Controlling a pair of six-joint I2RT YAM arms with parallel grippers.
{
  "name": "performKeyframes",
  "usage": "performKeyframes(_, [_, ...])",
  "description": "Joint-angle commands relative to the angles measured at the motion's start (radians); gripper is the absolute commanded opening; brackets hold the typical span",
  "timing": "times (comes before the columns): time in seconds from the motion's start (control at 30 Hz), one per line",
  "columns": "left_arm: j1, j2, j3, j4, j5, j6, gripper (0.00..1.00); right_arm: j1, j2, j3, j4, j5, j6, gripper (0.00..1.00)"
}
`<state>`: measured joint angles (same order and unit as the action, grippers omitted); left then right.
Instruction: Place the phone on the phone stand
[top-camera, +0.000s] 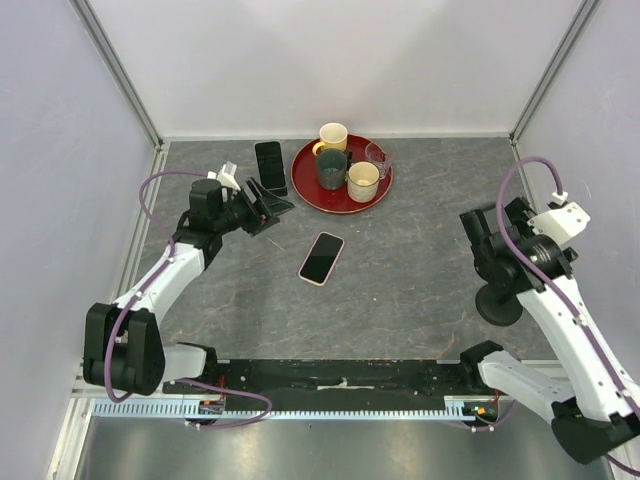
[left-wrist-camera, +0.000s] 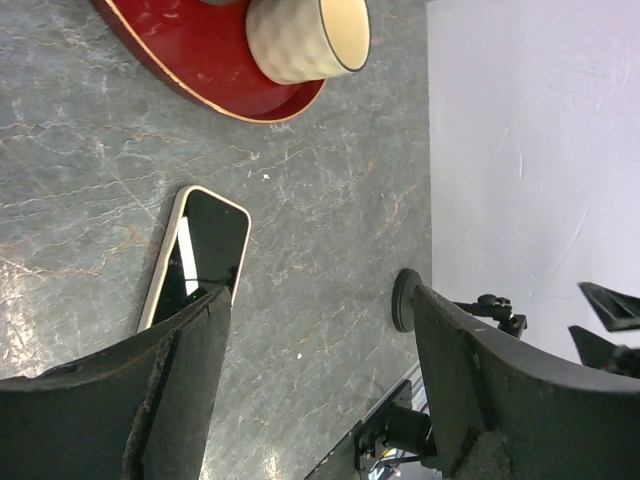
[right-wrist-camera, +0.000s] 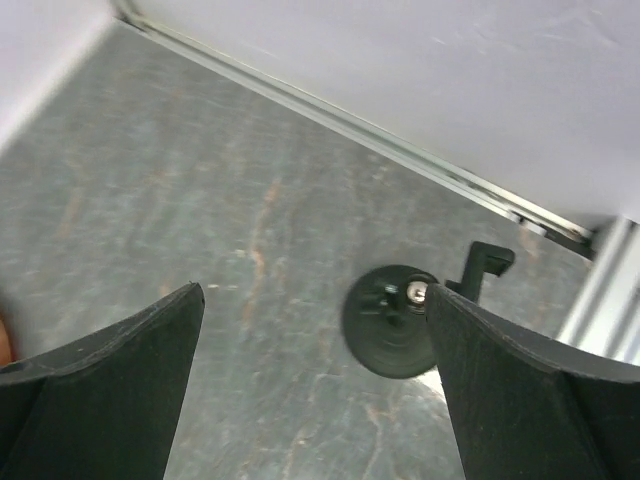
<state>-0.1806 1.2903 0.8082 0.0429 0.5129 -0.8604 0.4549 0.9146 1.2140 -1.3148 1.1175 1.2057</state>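
Observation:
The phone lies flat on the grey table, screen up, with a pale case edge showing. In the left wrist view the phone sits just beyond my left fingertip. My left gripper is open, up and to the left of the phone, with nothing between its jaws. The phone stand is a black round disc with a short post at the right. My right gripper hangs open above the phone stand, apart from it. Far off, the stand's disc shows beside my left gripper's other finger.
A red tray at the back holds a yellow mug, a dark mug, a cream mug and a glass. An all-black slab lies left of the tray. White walls enclose the table.

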Motion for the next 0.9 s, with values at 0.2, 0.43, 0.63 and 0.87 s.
performKeyframes(0.2, [0.003,-0.037,0.002,0.063,0.073,-0.025,0.78,-0.257,-0.026,-0.119,-0.066,-0.028,-0.084,0.98])
performKeyframes(0.43, [0.003,-0.031,0.005,0.064,0.087,-0.034,0.78,-0.415,-0.045,-0.188,0.048,-0.218,-0.173,0.95])
performKeyframes(0.63, [0.004,-0.028,0.003,0.064,0.085,-0.029,0.78,-0.556,-0.069,-0.284,0.191,-0.378,-0.253,0.77])
performKeyframes(0.87, [0.006,-0.014,0.005,0.064,0.091,-0.031,0.78,-0.665,-0.074,-0.351,0.299,-0.522,-0.324,0.62])
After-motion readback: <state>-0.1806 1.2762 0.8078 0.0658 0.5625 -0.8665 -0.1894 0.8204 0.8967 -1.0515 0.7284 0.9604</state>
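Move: The round-based black stand that the right hand goes for is about 4 cm back and 4 cm to the right of it, its middle some 18 cm below. The pink-rimmed phone lies well off, about 44 cm to the right hand's left and 10 cm ahead, flat on the table. From the left hand, the stand is roughly 54 cm to the right, 16 cm back and 10 cm lower. No touch can be made out yet: the right hand sinks about 10 cm onto the round-based stand, bearing right some 7 cm and drawing back about 5 cm before easing slightly forward. The wrist swings clockwise and tips the fingers further down, about 25 degrees in all, while from halfway the wide-open fingers close to about two thirds around the stand's upright. ##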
